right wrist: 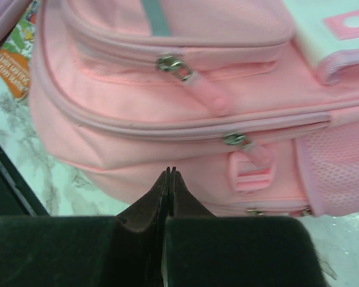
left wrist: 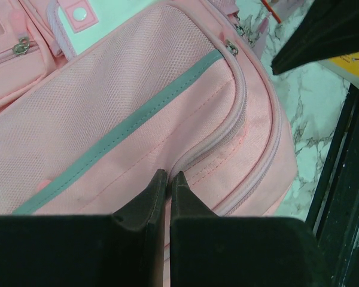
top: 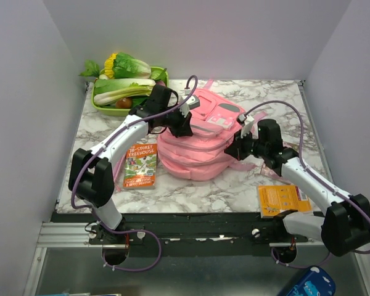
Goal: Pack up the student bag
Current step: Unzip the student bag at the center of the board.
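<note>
The pink student bag (top: 197, 145) lies flat in the middle of the marble table, front pockets up. My left gripper (top: 184, 126) reaches over its far left part. In the left wrist view, the left gripper (left wrist: 169, 174) is shut, its tips pinching the fabric of the student bag (left wrist: 137, 107) at the curved zip seam of a front pocket. My right gripper (top: 231, 148) is at the bag's right side. Seen from the right wrist, the right gripper (right wrist: 170, 170) has its tips pressed together against the student bag (right wrist: 167, 119), below two zip pulls, with nothing visible between them.
A green tray (top: 105, 110) of vegetables stands at the back left. A Treehouse book (top: 140, 163) lies left of the bag and an orange book (top: 283, 200) lies front right. A blue item (top: 308, 283) sits below the table's front edge.
</note>
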Available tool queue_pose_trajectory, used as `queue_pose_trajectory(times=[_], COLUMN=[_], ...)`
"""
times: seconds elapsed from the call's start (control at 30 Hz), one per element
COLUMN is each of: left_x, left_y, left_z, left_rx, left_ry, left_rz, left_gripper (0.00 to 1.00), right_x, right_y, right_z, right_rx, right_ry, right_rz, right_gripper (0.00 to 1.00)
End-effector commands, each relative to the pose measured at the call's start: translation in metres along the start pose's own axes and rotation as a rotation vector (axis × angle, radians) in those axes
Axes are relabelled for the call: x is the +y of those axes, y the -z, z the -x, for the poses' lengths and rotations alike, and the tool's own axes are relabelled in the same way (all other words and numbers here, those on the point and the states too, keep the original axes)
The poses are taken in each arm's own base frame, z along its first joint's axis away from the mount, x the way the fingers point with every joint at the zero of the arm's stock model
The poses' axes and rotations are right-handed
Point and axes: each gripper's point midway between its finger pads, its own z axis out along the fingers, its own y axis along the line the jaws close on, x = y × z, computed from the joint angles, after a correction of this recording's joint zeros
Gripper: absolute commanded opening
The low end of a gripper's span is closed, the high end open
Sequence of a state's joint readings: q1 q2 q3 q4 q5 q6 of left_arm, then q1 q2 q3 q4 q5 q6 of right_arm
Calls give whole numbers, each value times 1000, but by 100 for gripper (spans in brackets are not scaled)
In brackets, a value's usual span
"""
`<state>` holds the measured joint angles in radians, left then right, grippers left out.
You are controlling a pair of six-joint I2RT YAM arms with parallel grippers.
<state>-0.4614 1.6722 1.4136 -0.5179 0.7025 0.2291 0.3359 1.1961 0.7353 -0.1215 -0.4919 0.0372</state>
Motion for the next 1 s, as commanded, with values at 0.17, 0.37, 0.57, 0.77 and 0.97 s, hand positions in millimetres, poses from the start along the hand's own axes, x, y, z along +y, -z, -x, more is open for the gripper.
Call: queue_pose_trajectory(times=[0.17, 0.37, 0.57, 0.77, 0.97], left_x=[18, 4, -8, -8, -8], left_y=[-4, 3, 9, 7, 6], left_z=[25, 26, 26, 21, 20], left_rx=[-67, -81, -91, -75, -66], left_ry=[-11, -71, -122, -127, -130], left_rz=[93, 40, -1, -15, -21], left_gripper=[0, 0, 0, 0, 0], right_x=[20, -29, -47, -55, -57], right_y=[6, 21, 15, 4, -3], right_z=[-17, 2, 11, 3, 8], right_rx=[54, -29, -22, -2, -46], right_ry=[-25, -17, 1, 44, 81], right_rz=[-24, -294, -260, -248, -220], right_gripper=[6, 54, 54, 54, 54])
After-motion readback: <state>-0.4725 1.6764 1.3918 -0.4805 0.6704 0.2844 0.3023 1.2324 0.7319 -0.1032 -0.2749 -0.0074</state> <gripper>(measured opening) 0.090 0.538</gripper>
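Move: The main zip pull, on the bag's near right flank, lies about 4 cm ahead of the empty right hand, 2 cm to its right and 3 cm below. The pink buckle is roughly 1 cm farther right and 2 cm lower than that pull; the front-pocket pull sits about 4 cm to the pull's left and 2 cm higher. From the left hand, the main pull lies some 16 cm right, 4 cm back and 3 cm lower. Back and left by 2-3 cm with shut fingers, then reversing, the right hand sweeps about 5 cm forward, 6 cm right and 2 cm down to the main zip pull, turning some 10 degrees clockwise and opening to about half, fingertips either side of the line to the pull. The left fingers keep pinching the front-pocket piping, easing about a centimetre forward and down. ##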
